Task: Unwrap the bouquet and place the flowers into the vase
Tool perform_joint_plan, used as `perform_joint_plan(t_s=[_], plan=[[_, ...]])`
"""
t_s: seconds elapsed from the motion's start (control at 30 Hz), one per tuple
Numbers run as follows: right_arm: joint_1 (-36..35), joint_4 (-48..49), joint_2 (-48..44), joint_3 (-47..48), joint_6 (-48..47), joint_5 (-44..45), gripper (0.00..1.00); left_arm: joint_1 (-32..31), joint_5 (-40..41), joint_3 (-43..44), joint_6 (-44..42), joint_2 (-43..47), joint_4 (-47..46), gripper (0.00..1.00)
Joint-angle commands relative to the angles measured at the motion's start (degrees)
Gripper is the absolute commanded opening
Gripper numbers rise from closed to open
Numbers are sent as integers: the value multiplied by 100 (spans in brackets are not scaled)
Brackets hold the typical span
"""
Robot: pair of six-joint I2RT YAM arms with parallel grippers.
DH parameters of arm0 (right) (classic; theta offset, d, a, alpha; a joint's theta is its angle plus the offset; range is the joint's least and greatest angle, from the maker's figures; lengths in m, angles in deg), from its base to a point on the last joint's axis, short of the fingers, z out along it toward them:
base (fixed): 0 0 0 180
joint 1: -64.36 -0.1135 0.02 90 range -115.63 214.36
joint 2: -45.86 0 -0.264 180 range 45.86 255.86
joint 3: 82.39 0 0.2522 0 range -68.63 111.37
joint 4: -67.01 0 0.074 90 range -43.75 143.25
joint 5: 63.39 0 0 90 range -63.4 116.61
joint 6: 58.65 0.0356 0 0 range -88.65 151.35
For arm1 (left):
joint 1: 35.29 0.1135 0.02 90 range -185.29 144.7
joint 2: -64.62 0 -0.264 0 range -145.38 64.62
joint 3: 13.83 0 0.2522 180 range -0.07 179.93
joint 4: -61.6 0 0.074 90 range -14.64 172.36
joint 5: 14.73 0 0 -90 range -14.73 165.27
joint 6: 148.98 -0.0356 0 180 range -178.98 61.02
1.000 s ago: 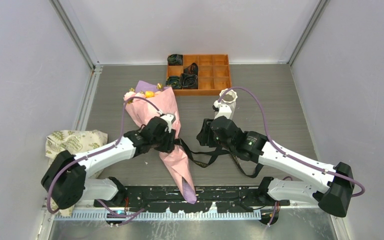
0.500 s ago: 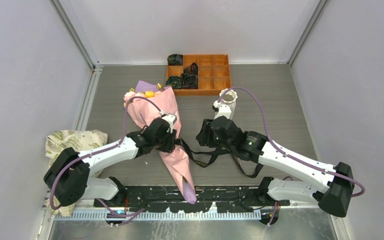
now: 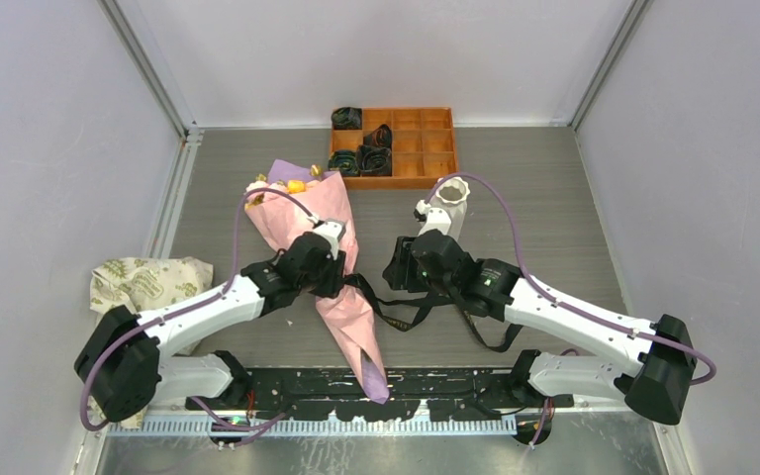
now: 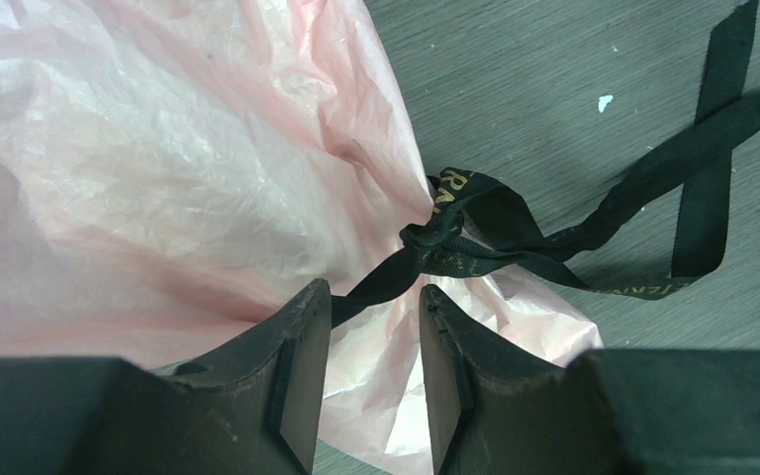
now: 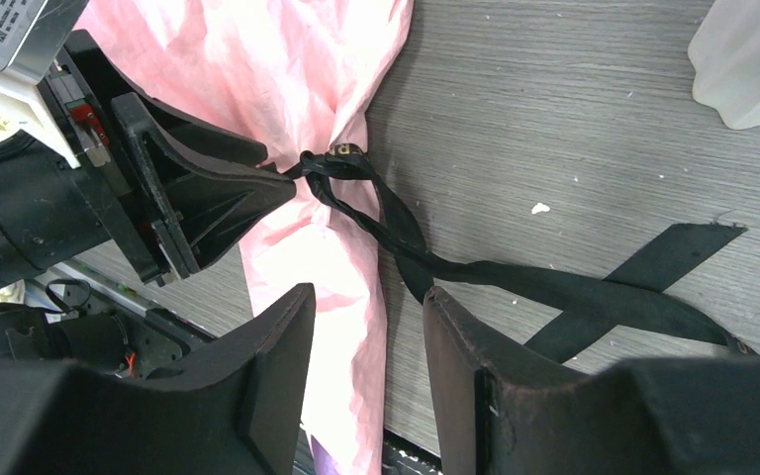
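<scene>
The bouquet (image 3: 329, 259), a long pink and purple paper cone, lies on the table with pink and yellow flowers (image 3: 287, 185) at its far wide end. A black ribbon (image 4: 475, 242) is knotted round its waist, and its tails trail right across the table (image 3: 426, 309). My left gripper (image 4: 374, 297) sits over the cone's waist, jaws open, with one ribbon strand running between its fingertips just before the knot. My right gripper (image 5: 368, 297) hovers open right of the cone, above the ribbon tails, facing the left one. The white ribbed vase (image 3: 450, 203) stands just behind the right wrist.
An orange compartment tray (image 3: 441, 163) with dark fabric coils (image 3: 368, 153) sits at the back. A beige leaf-print cloth (image 3: 143, 282) lies at the left edge beside the left arm. The vase's base (image 5: 752, 59) shows at the right wrist view's top right corner.
The left jaws have narrowed slightly round the ribbon strand. Both arms have shifted a little left, uncovering more of the vase. The bouquet has stayed put.
</scene>
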Motion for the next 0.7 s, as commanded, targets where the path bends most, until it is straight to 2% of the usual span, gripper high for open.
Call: perform_joint_plan(t_s=[0.0, 0.17, 0.33, 0.5, 0.67], plan=[[-54, 286, -18, 28, 71, -12, 50, -33, -27, 108, -25, -326, -195, 39], [-58, 269, -37, 10, 71, 30, 50, -152, -63, 118, 73, -680, -292, 36], [-59, 298, 33, 8, 73, 29, 50, -167, 240, 283, 147, -811, -134, 20], [-58, 404, 335, 59, 49, -7, 50, -165, 1063, 611, 316, -331, 486, 16], [-67, 505, 977, 385, -25, -213, 50, -170, 1681, 1016, 573, 369, 1603, 15]])
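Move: The ribbon strand beside the knot lies about 4 cm below the open left fingers and 1 cm back. From the left hand the ribbon knot is some 3 cm to the right, 1 cm ahead and 4 cm lower, and the loose tails cross about 16 cm right, 5 cm back. From the right hand the knot is roughly 7 cm left, 2 cm ahead and 13 cm below; the vase stands about 11 cm right, 8 cm ahead. The left fingers pinch the black ribbon strand just left of the knot: the hand dips about 4 cm onto it, edging slightly back, closes, then pulls up some 4.5 cm while drawing left and a little forward, away from the knot. Late on, the right hand, fingers still half open and empty, sinks nearly 3 cm and edges left towards the knot. ##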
